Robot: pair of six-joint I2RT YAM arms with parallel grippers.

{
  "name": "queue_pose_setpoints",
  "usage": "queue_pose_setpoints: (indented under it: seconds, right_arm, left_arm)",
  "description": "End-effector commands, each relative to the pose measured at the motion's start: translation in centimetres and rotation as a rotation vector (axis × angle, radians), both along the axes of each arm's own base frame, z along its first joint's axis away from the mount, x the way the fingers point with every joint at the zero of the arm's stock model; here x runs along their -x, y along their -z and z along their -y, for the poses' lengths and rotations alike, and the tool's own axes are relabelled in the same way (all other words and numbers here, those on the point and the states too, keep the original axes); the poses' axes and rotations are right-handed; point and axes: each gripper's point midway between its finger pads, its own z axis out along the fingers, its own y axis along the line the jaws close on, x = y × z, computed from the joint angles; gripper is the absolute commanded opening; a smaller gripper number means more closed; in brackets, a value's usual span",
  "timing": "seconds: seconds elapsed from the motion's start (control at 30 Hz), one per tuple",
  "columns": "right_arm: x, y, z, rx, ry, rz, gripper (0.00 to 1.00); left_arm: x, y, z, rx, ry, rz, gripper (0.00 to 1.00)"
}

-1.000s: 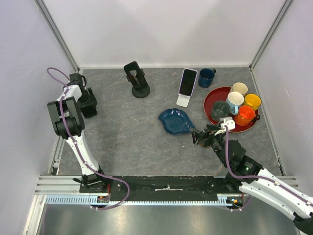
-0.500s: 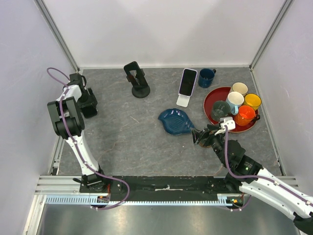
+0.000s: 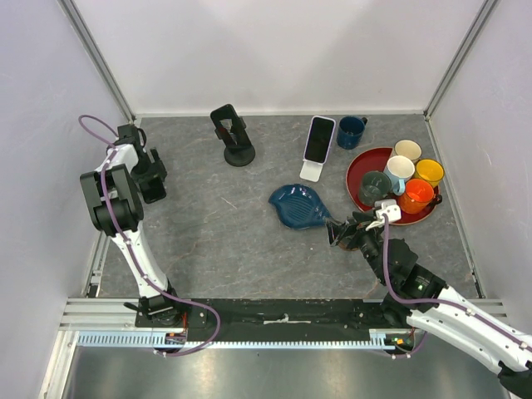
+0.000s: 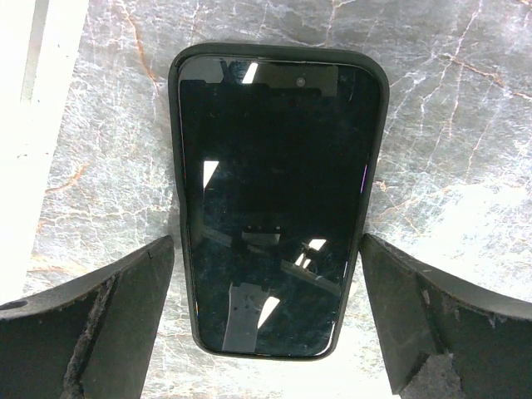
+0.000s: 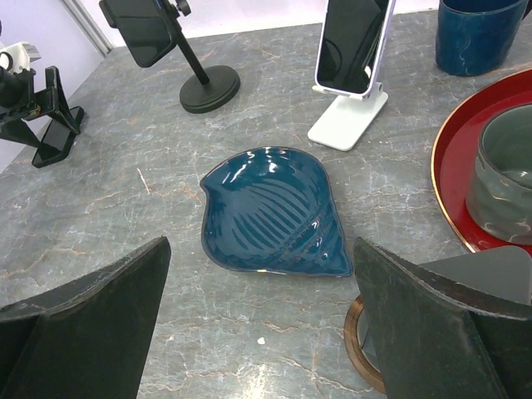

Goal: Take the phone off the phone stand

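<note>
A black phone lies flat, screen up, on the marble table. My left gripper is open around its lower half, and table shows between each finger and the phone's edges. In the top view that gripper is at the far left of the table. The black phone stand, also in the right wrist view, stands at the back with an empty cradle. A second phone in a white case leans on a white stand. My right gripper is open above the table near a blue dish.
A blue leaf-shaped dish lies mid-table. A red tray with several cups is at the right, and a navy mug stands behind it. A brown ring lies under the right finger. Walls enclose three sides.
My left gripper's jaws have opened wider, off the black phone. The right gripper has crept slightly forward and stays open.
</note>
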Motion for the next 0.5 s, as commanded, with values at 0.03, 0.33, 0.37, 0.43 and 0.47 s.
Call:
queue_pose_setpoints:
  seconds: [0.03,0.33,0.37,0.43,0.47]
  right_arm:
    - [0.1,-0.4,0.3,-0.015,0.012,0.004,0.98]
    - [0.4,-1.3,0.2,0.001,-0.016,0.023,0.98]
    - [0.4,-1.4,0.0,-0.002,-0.030,0.026,0.98]
    - [0.9,-1.6,-1.4,0.009,-0.103,0.011,0.98]
    - [1.1,-1.7,-1.8,0.014,-0.124,-0.002,0.98]
  left_arm:
    - [0.7,-1.1,0.8,0.031,-0.030,0.003,1.00]
    - [0.4,-11.5,5.3,0.023,-0.010,0.289,1.00]
    - [0.4,-15.1,6.2,0.008,0.010,0.397,1.00]
    - [1.3,-16.8,10.2,0.016,0.094,0.469,1.00]
    - [1.5,-18.2,11.7,0.017,0.132,0.522,1.00]
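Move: The left hand, already open, still straddles the black phone lying on the table, its middle about 1 cm below and otherwise right between the fingers. The phone in the black stand is some 31 cm to this hand's right, 11 cm ahead and 12 cm higher; the blue leaf dish lies roughly 53 cm right and 10 cm back. From the idle right hand, that stand phone is about 33 cm ahead, 34 cm left and 5 cm lower. Its open fingers come up clear of the phone on the table: the left hand starts slowly, then speeds up, rising about 10 cm and swinging some 5 cm right, towards the black stand's phone. The wrist tips the fingertips forward by roughly 15 degrees, and the fingers stay wide open. ##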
